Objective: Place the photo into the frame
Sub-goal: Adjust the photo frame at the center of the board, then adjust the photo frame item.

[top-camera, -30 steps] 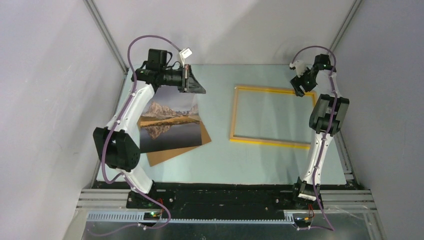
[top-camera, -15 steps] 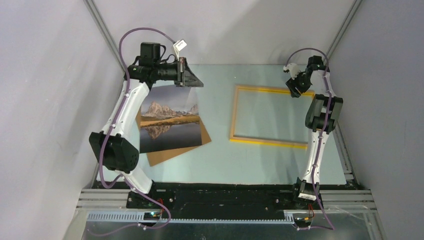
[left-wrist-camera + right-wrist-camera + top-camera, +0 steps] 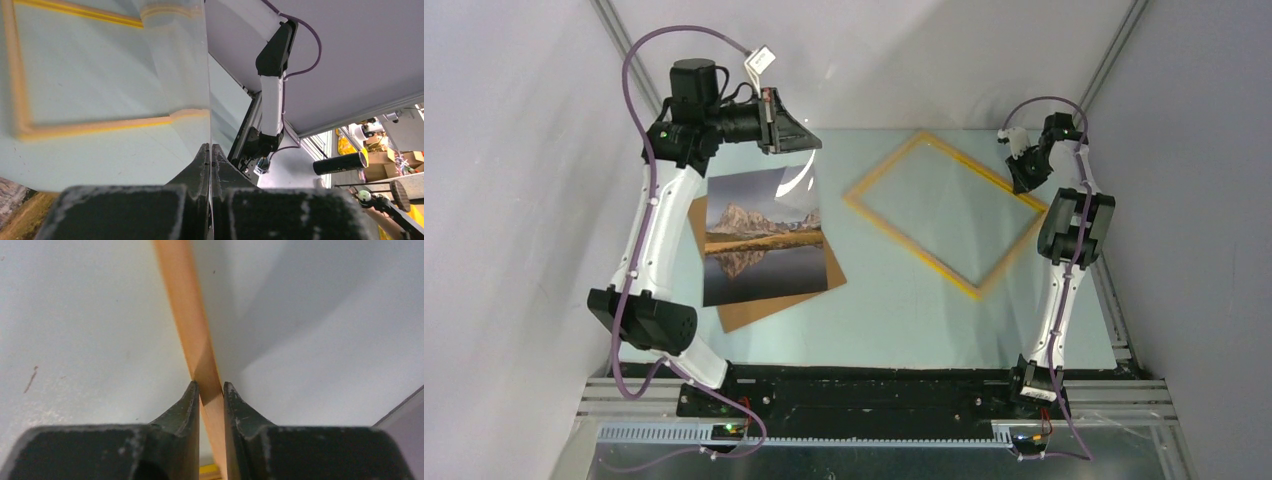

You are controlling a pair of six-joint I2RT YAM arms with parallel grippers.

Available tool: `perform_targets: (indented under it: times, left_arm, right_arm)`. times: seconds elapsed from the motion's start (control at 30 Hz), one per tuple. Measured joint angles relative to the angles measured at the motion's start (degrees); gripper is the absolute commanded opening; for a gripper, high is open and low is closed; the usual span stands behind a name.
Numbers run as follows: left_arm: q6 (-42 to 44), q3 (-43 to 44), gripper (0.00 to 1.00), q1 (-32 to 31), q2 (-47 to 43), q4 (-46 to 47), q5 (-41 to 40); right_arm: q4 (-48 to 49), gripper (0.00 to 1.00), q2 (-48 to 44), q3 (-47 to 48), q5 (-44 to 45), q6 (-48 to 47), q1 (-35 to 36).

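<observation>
The photo (image 3: 759, 250), a mountain mirrored in a lake, lies flat at the left on a brown backing board (image 3: 774, 305). The frame (image 3: 911, 245), with thin yellow-orange edges, sits turned at an angle on the right half of the table. My right gripper (image 3: 1024, 178) is shut on its far right corner; the right wrist view shows the wooden strip (image 3: 187, 315) pinched in that gripper (image 3: 210, 385). Raised above the photo's far edge, my left gripper (image 3: 804, 140) is shut on a thin clear sheet (image 3: 799, 178). In the left wrist view the frame (image 3: 100, 125) shows through the clear sheet (image 3: 175, 75), whose edge runs up from the gripper (image 3: 210, 146).
The pale table (image 3: 894, 320) is walled by grey panels at the back and sides. Metal rails (image 3: 1124, 340) run along its right edge and front. The right arm (image 3: 272, 100) stands in the background of the left wrist view.
My right gripper has closed on the frame's corner, and the frame has swung from square to diagonal. My left arm has risen with the clear sheet. The photo has not moved.
</observation>
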Motion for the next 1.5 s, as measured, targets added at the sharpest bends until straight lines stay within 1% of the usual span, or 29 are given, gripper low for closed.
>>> perform_targets:
  times: [0.07, 0.13, 0.2, 0.4, 0.5, 0.6, 0.67, 0.7, 0.73, 0.77, 0.8, 0.83, 0.87, 0.9, 0.93, 0.97, 1.0, 1.03, 1.1, 1.2, 1.3, 1.37, 1.5]
  left_arm:
    - [-0.7, 1.2, 0.00, 0.0, 0.0, 0.1, -0.1]
    - [-1.3, 2.3, 0.00, 0.0, 0.0, 0.2, -0.3]
    - [-1.9, 2.9, 0.00, 0.0, 0.0, 0.2, -0.4]
    - [-3.2, 3.0, 0.00, 0.0, 0.0, 0.1, -1.3]
    - [-3.8, 3.0, 0.00, 0.0, 0.0, 0.1, -1.5]
    - [-4.0, 3.4, 0.00, 0.0, 0.0, 0.0, -1.7]
    - [-4.2, 4.0, 0.00, 0.0, 0.1, -0.2, -1.6]
    - [-4.3, 4.7, 0.00, 0.0, 0.2, -0.3, -1.6]
    - [-4.3, 5.0, 0.00, 0.0, 0.3, -0.3, -1.6]
    - [-4.3, 5.5, 0.00, 0.0, 0.3, -0.2, -1.4]
    - [-4.2, 5.9, 0.00, 0.0, 0.4, -0.2, -1.2]
    - [-4.2, 6.1, 0.00, 0.0, 0.4, -0.2, -1.0]
    - [-4.1, 6.2, 0.00, 0.0, 0.5, -0.2, -0.8]
    - [-4.1, 6.2, 0.00, 0.0, 0.5, -0.2, -0.6]
    - [-3.7, 6.2, 0.00, 0.0, 0.5, -0.2, -0.3]
    - [-3.6, 6.2, 0.00, 0.0, 0.7, -0.2, 0.0]
    - [-3.3, 6.2, 0.00, 0.0, 0.8, -0.2, 0.3]
    - [-3.1, 6.2, 0.00, -0.1, 1.0, -0.2, 0.5]
    - [-2.4, 6.2, 0.00, -0.3, 1.3, -0.3, 0.7]
    - [-1.3, 6.2, 0.00, -0.8, 1.7, -0.3, 1.0]
    - [0.3, 5.8, 0.00, -1.6, 1.8, -0.2, 1.1]
    - [1.6, 4.7, 0.00, -2.4, 1.6, 0.2, 1.6]
    - [5.1, -1.0, 0.00, -4.5, 0.3, 0.5, 1.7]
  right_arm:
    - [0.5, 0.14, -1.5, -2.6, 1.2, 3.8, -0.1]
    - [1.6, 0.13, -4.3, -7.6, 2.2, 7.2, -0.1]
    - [4.3, 0.11, -9.0, -15.8, 3.8, 10.9, -0.1]
    - [9.1, 0.09, -21.3, -35.8, 7.2, 19.4, -0.9]
    - [11.2, 0.08, -26.0, -43.0, 8.8, 24.2, -1.4]
    - [12.5, 0.10, -29.9, -48.7, 9.3, 28.8, -2.0]
    - [13.1, 0.15, -32.0, -51.8, 9.2, 31.4, -2.4]
    - [13.4, 0.20, -33.3, -53.8, 8.9, 32.8, -2.6]
    - [13.4, 0.23, -34.0, -54.8, 8.7, 33.6, -2.7]
    - [13.5, 0.33, -34.9, -56.0, 8.2, 34.5, -2.7]
    - [13.4, 0.39, -35.6, -57.1, 7.5, 35.3, -2.8]
    - [13.4, 0.52, -36.3, -58.0, 7.0, 36.1, -2.9]
    - [13.1, 0.58, -37.1, -59.4, 5.8, 36.6, -2.8]
    - [12.9, 0.67, -37.6, -60.3, 5.2, 37.0, -2.8]
    - [12.3, 0.70, -38.2, -61.3, 4.3, 37.3, -2.8]
    - [11.8, 0.76, -38.8, -62.1, 3.4, 37.5, -2.8]
    - [11.6, 0.79, -39.4, -62.6, 2.5, 37.5, -2.9]
    - [11.3, 0.85, -40.4, -62.9, 1.4, 37.5, -3.0]
    - [11.1, 0.93, -43.3, -63.0, -1.4, 37.2, -3.8]
    - [11.0, 0.99, -49.8, -62.4, -7.4, 35.5, -5.3]
    - [9.8, 0.99, -55.5, -58.5, -13.9, 32.9, -6.0]
    - [8.0, 0.99, -57.0, -54.3, -18.5, 30.7, -5.9]
    - [2.6, 0.99, -56.7, -43.0, -27.0, 25.5, -4.9]
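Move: My right fingers already have the frame's far-right rail. The frame lies as a diamond, its middle some 19 cm left of that hand and 4 cm back, just below it; its right corner is 7 cm to my right and 5 cm back. The photo, on its cardboard, lies about 66 cm left and 14 cm back. From my raised left hand the frame's middle is about 18 cm ahead, 32 cm right and 39 cm down. With my right hand I keep the pinch on the rail and drag it straight back towards my base, about 20 cm and low over the table, turning nearly 40 degrees clockwise to swing the frame square. Then I open wide, drift left and climb some 23 cm clear, untwisting. My left hand keeps the clear sheet aloft, rising a few centimetres and sinking back. ##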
